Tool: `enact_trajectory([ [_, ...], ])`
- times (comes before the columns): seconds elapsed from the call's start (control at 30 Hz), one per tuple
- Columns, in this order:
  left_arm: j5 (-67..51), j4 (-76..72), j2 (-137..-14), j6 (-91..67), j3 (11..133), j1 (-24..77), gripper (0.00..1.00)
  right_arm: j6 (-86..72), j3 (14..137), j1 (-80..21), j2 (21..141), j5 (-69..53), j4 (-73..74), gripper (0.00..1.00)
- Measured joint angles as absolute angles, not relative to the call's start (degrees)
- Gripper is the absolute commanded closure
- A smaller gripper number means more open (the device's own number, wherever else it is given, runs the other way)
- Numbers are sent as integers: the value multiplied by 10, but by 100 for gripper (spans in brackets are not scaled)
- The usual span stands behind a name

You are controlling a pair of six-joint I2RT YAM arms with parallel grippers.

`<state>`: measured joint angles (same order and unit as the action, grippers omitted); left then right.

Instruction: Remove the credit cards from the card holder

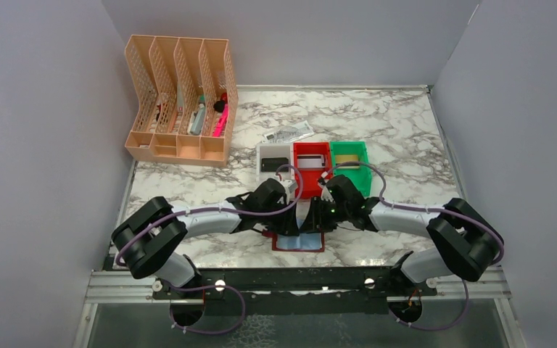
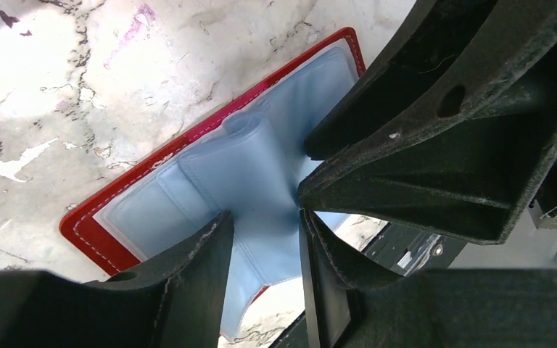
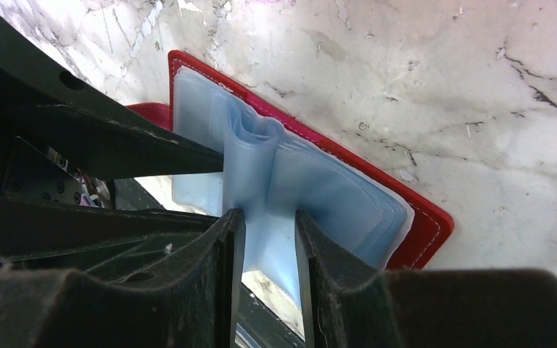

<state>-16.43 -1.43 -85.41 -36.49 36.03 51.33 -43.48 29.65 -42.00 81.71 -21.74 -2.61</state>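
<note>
The card holder [image 1: 299, 243] lies open on the marble near the front edge. It is dark red with bluish-clear sleeves [image 2: 257, 156]. One sleeve stands pulled up from the fold [image 3: 254, 145]. My left gripper [image 2: 265, 217] has that raised sleeve filling the gap between its fingers, and so does my right gripper [image 3: 268, 217]. The two meet tip to tip over the holder [image 1: 306, 212]. No credit card shows in the sleeves. A black card [image 1: 274, 164] lies in the white bin, a pale one [image 1: 310, 161] in the red bin and a gold one [image 1: 346, 157] in the green bin.
Just behind the grippers stand three small bins in a row: white [image 1: 262, 154], red [image 1: 312, 148], green [image 1: 366, 174]. A white printed tag [image 1: 288, 134] lies behind them. A peach file organiser [image 1: 181, 101] stands at the back left. Grey walls enclose the table.
</note>
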Motion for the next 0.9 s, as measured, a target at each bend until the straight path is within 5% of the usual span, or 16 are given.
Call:
enact_trajectory([
  [0.13, -132, 21, -842, -362, 369, 519, 49, -434, 295, -420, 803, -213, -15, 62],
  [0.33, -53, 110, -764, -353, 370, 521, 21, -417, 297, -420, 705, -171, 37, 56],
  [0.5, 48, 172, -666, -345, 384, 521, 2, -391, 335, -420, 587, -57, 105, 41],
  [0.7, 178, 230, -568, -323, 408, 505, 1, -347, 382, -420, 502, 140, 155, 18],
  [0.9, 245, 270, -516, -281, 419, 415, 1, -273, 385, -420, 480, 307, 159, 9],
])
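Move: The open card holder lies under both hands. Its middle is about 1 cm behind, 1 cm right of and 1 cm below the left hand, and some 3 cm left of, 1 cm behind and 1 cm below the right hand. The white tray stands roughly 17 cm ahead of the left hand and 5 cm to its left. From the right hand, the red tray is straight ahead by about 17 cm, with the green tray level with it, 11 cm farther right. Both hands, whose fingertips are on the bunched blue sleeve at the middle of the card holder, come free and part: the left goes about 16 cm left while rising some 13 cm and reaching 9 cm forward, its fingers spreading from less than half to fully open. The right lifts first, then swings out to its right, in all some 17 cm up, 13 cm right and 10 cm forward towards the green tray, its fingers opening nearly wide, and both wrists tip up and turn from facing each other to face more forward. ##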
